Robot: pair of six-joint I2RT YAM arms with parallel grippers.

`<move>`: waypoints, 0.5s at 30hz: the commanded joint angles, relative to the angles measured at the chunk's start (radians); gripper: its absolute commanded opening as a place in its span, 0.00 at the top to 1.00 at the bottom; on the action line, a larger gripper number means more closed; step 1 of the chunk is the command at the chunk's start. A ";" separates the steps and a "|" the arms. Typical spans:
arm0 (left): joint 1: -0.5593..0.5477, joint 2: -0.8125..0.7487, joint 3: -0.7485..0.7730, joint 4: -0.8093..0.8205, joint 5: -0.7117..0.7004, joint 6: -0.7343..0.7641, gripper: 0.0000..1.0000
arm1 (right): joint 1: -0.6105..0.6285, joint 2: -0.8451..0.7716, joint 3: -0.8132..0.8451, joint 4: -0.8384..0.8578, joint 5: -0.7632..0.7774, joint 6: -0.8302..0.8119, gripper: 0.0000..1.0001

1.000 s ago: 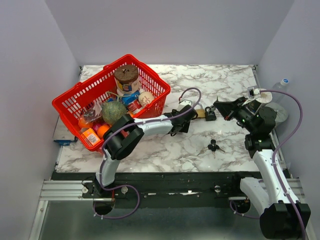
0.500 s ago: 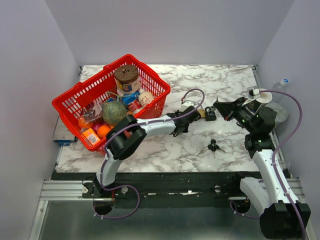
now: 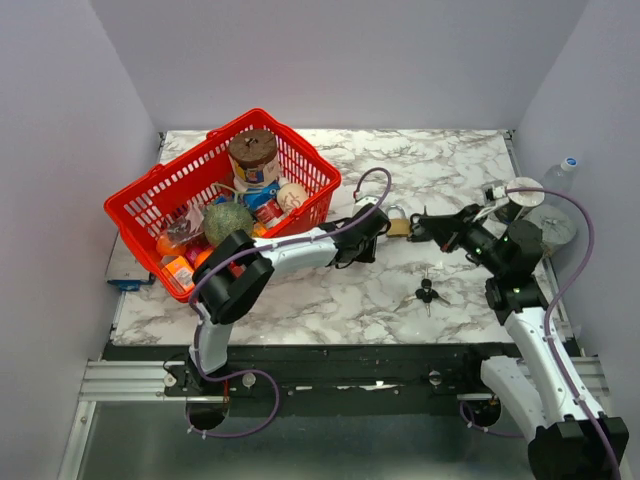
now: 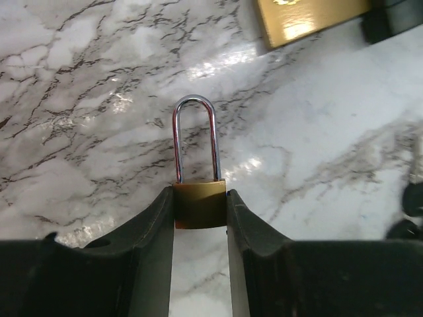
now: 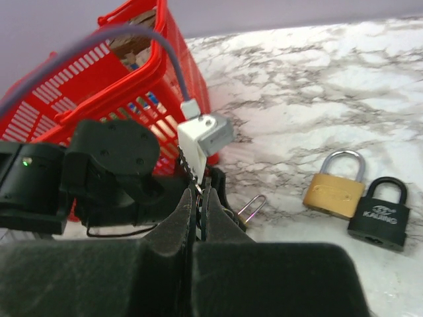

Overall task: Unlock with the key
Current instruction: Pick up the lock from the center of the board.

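Observation:
My left gripper (image 4: 200, 198) is shut on the brass body of a small padlock (image 4: 199, 203). Its long steel shackle (image 4: 195, 135) points away from the fingers, just above the marble table. In the right wrist view that shackle (image 5: 251, 208) pokes out beside the left gripper. My right gripper (image 5: 196, 191) is shut on a key (image 5: 188, 166), whose toothed blade sticks out past the fingertips towards the left gripper. In the top view the left gripper (image 3: 377, 228) and the right gripper (image 3: 418, 223) nearly meet at mid-table.
A larger brass padlock (image 5: 334, 190) and a black padlock (image 5: 379, 214) lie on the table beside the grippers. Spare black keys (image 3: 427, 292) lie nearer the front edge. A red basket (image 3: 300, 146) full of groceries stands at the back left.
The left gripper has narrowed onto the small padlock and shifted slightly. The right arm has moved slightly, keeping the key close to the left gripper.

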 commanded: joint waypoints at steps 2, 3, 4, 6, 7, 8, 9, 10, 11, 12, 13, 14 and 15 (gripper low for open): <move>0.011 -0.177 0.037 0.002 0.140 -0.056 1.00 | 0.179 -0.062 -0.077 -0.053 0.140 0.034 0.99; 0.014 -0.192 0.034 0.002 0.156 -0.063 1.00 | 0.234 -0.070 -0.094 -0.050 0.156 0.052 0.99; 0.017 -0.209 0.032 0.003 0.169 -0.073 1.00 | 0.256 -0.087 -0.112 -0.034 0.175 0.071 0.99; 0.025 -0.254 0.022 0.005 0.177 -0.071 1.00 | 0.312 -0.101 -0.170 -0.019 0.194 0.127 0.99; 0.028 -0.269 0.017 0.005 0.170 -0.070 1.00 | 0.329 -0.105 -0.186 -0.013 0.211 0.143 0.99; 0.031 -0.300 -0.009 0.014 0.160 -0.070 1.00 | 0.346 -0.108 -0.198 -0.014 0.222 0.169 0.99; 0.040 -0.314 -0.026 0.043 0.158 -0.071 1.00 | 0.381 -0.109 -0.216 -0.013 0.232 0.180 0.99; 0.043 -0.327 -0.044 0.057 0.157 -0.076 1.00 | 0.400 -0.107 -0.221 -0.013 0.257 0.187 0.99; 0.046 -0.353 -0.081 0.069 0.152 -0.083 1.00 | 0.418 -0.092 -0.224 -0.016 0.271 0.206 0.99; 0.049 -0.366 -0.101 0.084 0.140 -0.091 1.00 | 0.452 -0.078 -0.223 -0.014 0.280 0.213 0.99; 0.049 -0.380 -0.122 0.122 0.128 -0.096 1.00 | 0.464 -0.061 -0.221 -0.004 0.289 0.224 0.99; 0.049 -0.406 -0.161 0.142 0.121 -0.097 1.00 | 0.475 -0.037 -0.218 0.006 0.294 0.247 0.99; 0.049 -0.416 -0.173 0.165 0.108 -0.099 1.00 | 0.495 0.006 -0.215 0.018 0.295 0.256 0.99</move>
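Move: The small brass lock is already pinched in the left fingers, low over the table. The key in the right hand is some 12 cm to its right, 2 cm nearer the base and about 21 cm up. The big brass padlock is about 4 cm ahead and 6 cm right, the black padlock 4 cm ahead and 11 cm right. From the right hand, the small lock is about 12 cm left, 3 cm ahead, 21 cm below; spare keys lie 6 cm nearer the base, 24 cm below. The small lock goes almost straight up by about 15 cm in the left hand's unchanged grip, the fingers swinging some 20 degrees outward to the right. The right hand, keeping the key pinched, comes down, left and back towards the lock, about 8 cm each way, tipping its fingers down roughly 15 degrees and turning a little counter-clockwise. ##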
